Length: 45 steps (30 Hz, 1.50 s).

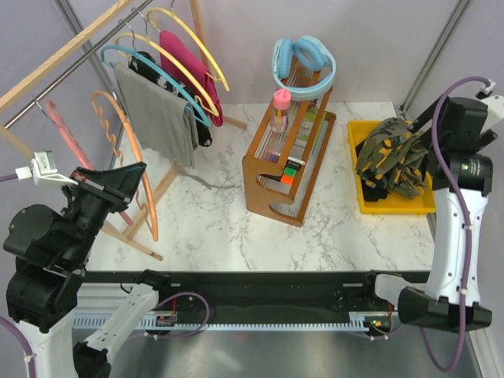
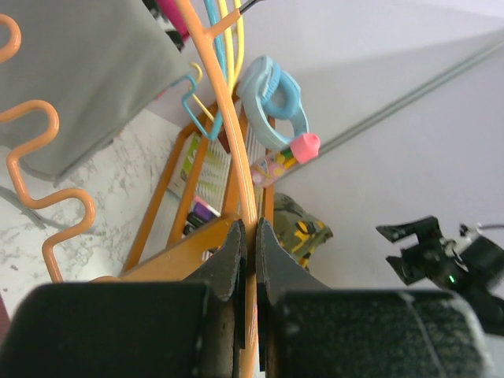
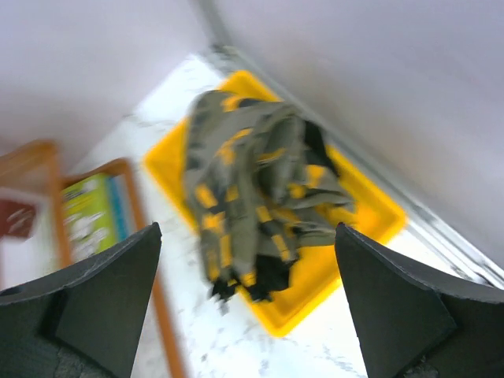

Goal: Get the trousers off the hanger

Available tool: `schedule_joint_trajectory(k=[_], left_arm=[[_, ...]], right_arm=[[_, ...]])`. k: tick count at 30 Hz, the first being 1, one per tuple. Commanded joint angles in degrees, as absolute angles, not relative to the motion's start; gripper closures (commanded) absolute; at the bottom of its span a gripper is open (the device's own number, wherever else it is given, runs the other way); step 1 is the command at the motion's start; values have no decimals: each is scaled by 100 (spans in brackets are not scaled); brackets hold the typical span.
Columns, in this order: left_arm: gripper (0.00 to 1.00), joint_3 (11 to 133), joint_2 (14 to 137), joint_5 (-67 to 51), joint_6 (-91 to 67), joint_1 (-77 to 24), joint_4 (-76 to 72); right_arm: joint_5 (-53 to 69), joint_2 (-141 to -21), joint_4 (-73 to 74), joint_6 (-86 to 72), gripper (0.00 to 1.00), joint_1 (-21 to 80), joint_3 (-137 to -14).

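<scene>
The camouflage trousers (image 1: 391,157) lie bunched in a yellow tray (image 1: 394,209) at the right; the right wrist view shows them blurred (image 3: 252,181) with black cloth at their near end. Above the tray's right side my right gripper (image 1: 425,150) (image 3: 246,230) is open and holds nothing. The black trousers (image 1: 205,132) hang on a yellow hanger, mostly hidden behind a grey garment (image 1: 161,118). At the left my left gripper (image 1: 134,169) (image 2: 250,236) is shut on the wire of a bare orange hanger (image 1: 135,157) (image 2: 228,118).
A wooden clothes rail (image 1: 63,47) crosses the back left with yellow hangers, a magenta garment (image 1: 185,67) and a pink hanger (image 1: 67,130). A wooden rack (image 1: 287,165) stands mid-table with blue headphones (image 1: 303,63) and a pink-capped bottle (image 1: 280,110).
</scene>
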<state>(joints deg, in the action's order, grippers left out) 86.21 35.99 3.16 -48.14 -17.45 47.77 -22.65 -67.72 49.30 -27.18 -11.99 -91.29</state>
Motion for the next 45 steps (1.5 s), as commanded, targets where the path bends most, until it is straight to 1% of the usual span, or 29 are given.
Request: schedule_joint_trajectory(k=[1, 2, 3, 5, 9, 14, 18, 21, 29, 33, 40, 45], left_arm=[[98, 8719, 3832, 1203, -5115, -1731, 3956], [98, 8754, 3910, 1369, -5167, -1731, 3938], [98, 8763, 3955, 1449, -5220, -1723, 3911], [98, 8763, 4069, 1616, -5238, -1731, 3710], [98, 8815, 4279, 2029, -5282, -1723, 3446], [98, 8877, 4509, 2460, -5265, -1723, 3191], [98, 8833, 4693, 2768, -5063, -1731, 2761], [98, 8640, 4746, 2751, -4703, -1731, 2208], [98, 8306, 4817, 3260, -4772, -1731, 2083], [98, 8052, 4834, 3252, -4729, -1731, 1855], [98, 7348, 4623, 3392, -4105, -1731, 695], [98, 7304, 4623, 3682, -4219, -1731, 879]], right_arm=[[-1390, -6399, 4588, -2610, 2, -520, -9219], [-1380, -6390, 4527, -2584, 2, -153, -9220], [-1389, -6372, 4518, -2567, 2, -36, -9237], [-1389, -6320, 4378, -2470, 2, 542, -9167], [-1125, -6144, 4009, -2408, 2, 1159, -8930], [-1151, -5898, 3613, -2452, 2, 1818, -8675], [-1187, -5810, 3525, -2435, 2, 1986, -8631], [-1222, -5792, 3481, -2373, 2, 2030, -8596], [-1204, -5687, 3366, -2294, 2, 2057, -8534], [-1204, -5660, 3349, -2259, 2, 2048, -8543], [-1230, -5669, 3340, -2145, 2, 2048, -8499], [-1239, -5652, 3340, -2083, 2, 2048, -8525]])
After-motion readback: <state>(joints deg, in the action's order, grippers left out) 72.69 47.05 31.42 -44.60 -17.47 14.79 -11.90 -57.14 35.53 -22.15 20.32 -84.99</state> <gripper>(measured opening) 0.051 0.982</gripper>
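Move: My left hand already holds the empty orange hanger. The free stretch of rail it goes to lies about 25 cm ahead, 17 cm left and 12 cm above that hand. The pink hanger hangs some 5 cm ahead and 19 cm left, the grey trousers 22 cm ahead, 2 cm left and 12 cm lower. From my empty right hand, the grey trousers are roughly 72 cm left and 6 cm ahead; the yellow bin is 9 cm ahead, 7 cm right and 33 cm below. With my left fingers still shut on the orange hanger's end, I carry it some 13 cm forward and 5 cm left towards the rail, lifting about 4 cm and sinking back while the wrist swings nearly 30 degrees counter-clockwise. My right hand, open and empty, sweeps about 20 cm left and 6 cm up, away from the bin towards the shelf, turning counter-clockwise and tipping up, then waits there. ##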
